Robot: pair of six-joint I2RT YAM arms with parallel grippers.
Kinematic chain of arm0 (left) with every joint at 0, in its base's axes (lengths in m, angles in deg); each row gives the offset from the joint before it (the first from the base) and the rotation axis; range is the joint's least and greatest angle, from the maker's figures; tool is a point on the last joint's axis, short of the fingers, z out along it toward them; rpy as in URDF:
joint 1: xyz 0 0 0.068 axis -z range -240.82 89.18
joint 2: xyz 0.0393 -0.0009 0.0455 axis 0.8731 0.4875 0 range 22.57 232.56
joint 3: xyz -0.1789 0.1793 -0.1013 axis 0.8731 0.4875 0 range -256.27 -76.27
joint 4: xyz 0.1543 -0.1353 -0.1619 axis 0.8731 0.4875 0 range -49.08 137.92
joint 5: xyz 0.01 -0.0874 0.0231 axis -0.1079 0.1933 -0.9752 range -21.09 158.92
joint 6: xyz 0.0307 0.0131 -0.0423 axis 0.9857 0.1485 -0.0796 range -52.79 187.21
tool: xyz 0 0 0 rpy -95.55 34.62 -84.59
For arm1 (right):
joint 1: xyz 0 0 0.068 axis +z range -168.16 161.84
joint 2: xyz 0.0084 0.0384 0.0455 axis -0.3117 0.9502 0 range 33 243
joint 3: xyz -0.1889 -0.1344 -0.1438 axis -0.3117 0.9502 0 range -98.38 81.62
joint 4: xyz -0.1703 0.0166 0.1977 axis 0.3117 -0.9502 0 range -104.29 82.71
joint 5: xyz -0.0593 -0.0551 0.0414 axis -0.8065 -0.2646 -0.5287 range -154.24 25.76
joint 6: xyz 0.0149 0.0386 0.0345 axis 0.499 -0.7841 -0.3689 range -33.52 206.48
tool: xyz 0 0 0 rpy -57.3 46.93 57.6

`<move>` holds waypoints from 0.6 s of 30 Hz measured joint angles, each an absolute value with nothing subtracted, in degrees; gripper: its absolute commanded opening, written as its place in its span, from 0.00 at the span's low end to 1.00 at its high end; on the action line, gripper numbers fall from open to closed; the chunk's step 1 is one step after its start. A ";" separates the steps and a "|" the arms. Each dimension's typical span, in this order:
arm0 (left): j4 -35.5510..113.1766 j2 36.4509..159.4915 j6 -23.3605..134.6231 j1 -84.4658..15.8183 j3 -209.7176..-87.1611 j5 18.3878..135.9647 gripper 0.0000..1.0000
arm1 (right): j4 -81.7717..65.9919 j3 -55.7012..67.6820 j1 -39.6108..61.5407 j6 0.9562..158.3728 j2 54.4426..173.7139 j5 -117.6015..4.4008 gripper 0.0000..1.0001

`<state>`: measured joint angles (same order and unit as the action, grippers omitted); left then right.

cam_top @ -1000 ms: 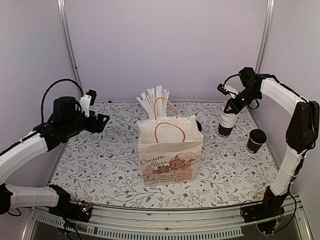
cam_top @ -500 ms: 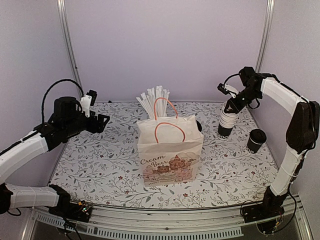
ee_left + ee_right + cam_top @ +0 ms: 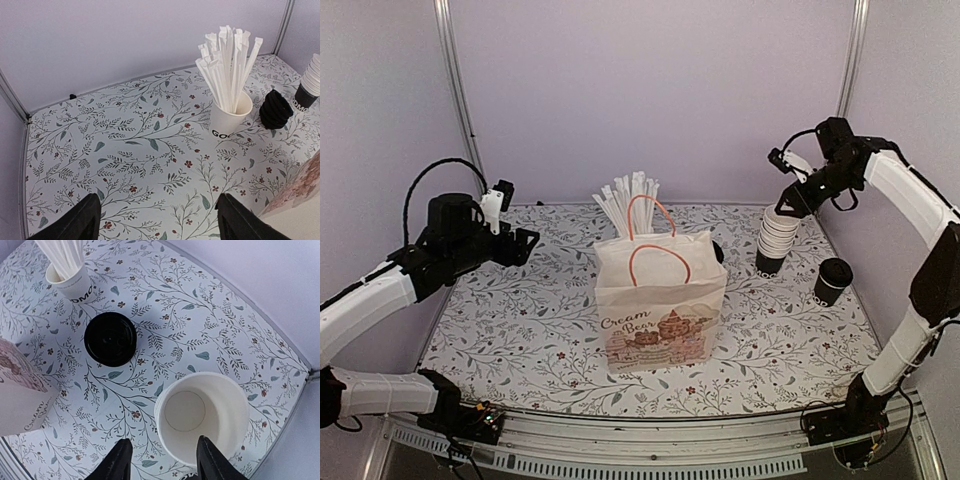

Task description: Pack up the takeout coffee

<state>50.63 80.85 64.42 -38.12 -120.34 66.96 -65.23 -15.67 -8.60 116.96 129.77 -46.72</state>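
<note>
The takeout coffee (image 3: 833, 280), a black cup under a black lid, stands upright at the right side of the table. My right gripper (image 3: 790, 203) (image 3: 162, 463) hovers open over the stack of lidless, mostly white cups (image 3: 774, 240) (image 3: 202, 416) and holds nothing; one finger is beside the stack's rim, the other over it. The coffee is almost wholly outside both wrist views. At the far left my left gripper (image 3: 525, 245) (image 3: 159, 225) hangs open and empty above the floral tabletop.
A paper bag (image 3: 660, 308) with orange handles stands mid-table. Behind it is a white cup of straws (image 3: 628, 200) (image 3: 229, 116) (image 3: 69, 281). A black stack of lids (image 3: 275, 108) (image 3: 110, 338) sits between the bag and the cup stack. Walls close off the back and right.
My right gripper has opened and lifted up and to the right, off the top of the cup stack. The left arm has not moved.
</note>
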 measured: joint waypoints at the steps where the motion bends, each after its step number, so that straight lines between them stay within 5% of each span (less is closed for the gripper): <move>1: 50.63 80.89 64.42 -38.12 -120.34 66.94 0.82 | -64.83 -14.95 -8.73 116.70 126.73 -47.44 0.61; 9: 50.65 81.11 64.40 -38.12 -120.34 66.96 0.82 | -63.72 -2.32 -20.18 115.47 112.24 -52.45 0.83; 14: 50.65 81.11 64.40 -38.12 -120.34 66.96 0.82 | -66.08 6.54 -27.92 116.43 113.77 -53.89 0.98; 18: 50.65 81.11 64.40 -38.12 -120.37 66.96 0.82 | -67.46 7.78 -30.11 116.87 116.59 -54.39 0.99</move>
<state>50.65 81.11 64.40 -38.12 -120.37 66.96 -67.46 7.78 -30.11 116.87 116.59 -54.39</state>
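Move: Back and to the right of the open right hand stands the lidded coffee cup, about 15 cm right, 6 cm nearer the base and some 18 cm below. The stack of empty cups is almost under the hand, about 3 cm ahead, neither left nor right, its middle 15 cm down; the black lids sit some 3 cm ahead and 17 cm left, about 20 cm below. From the left hand the lidded cup lies about 75 cm right and 2 cm ahead, 18 cm below. Swinging off the cup stack in an arc, the empty right hand goes some 16 cm right and 8 cm back, first rising about 4 cm, then sinking roughly 12 cm towards the lidded coffee cup. On the way the wrist turns about 25 degrees clockwise and ends pointing more steeply down, while the half-open fingers spread fully, coming close over the lid. ##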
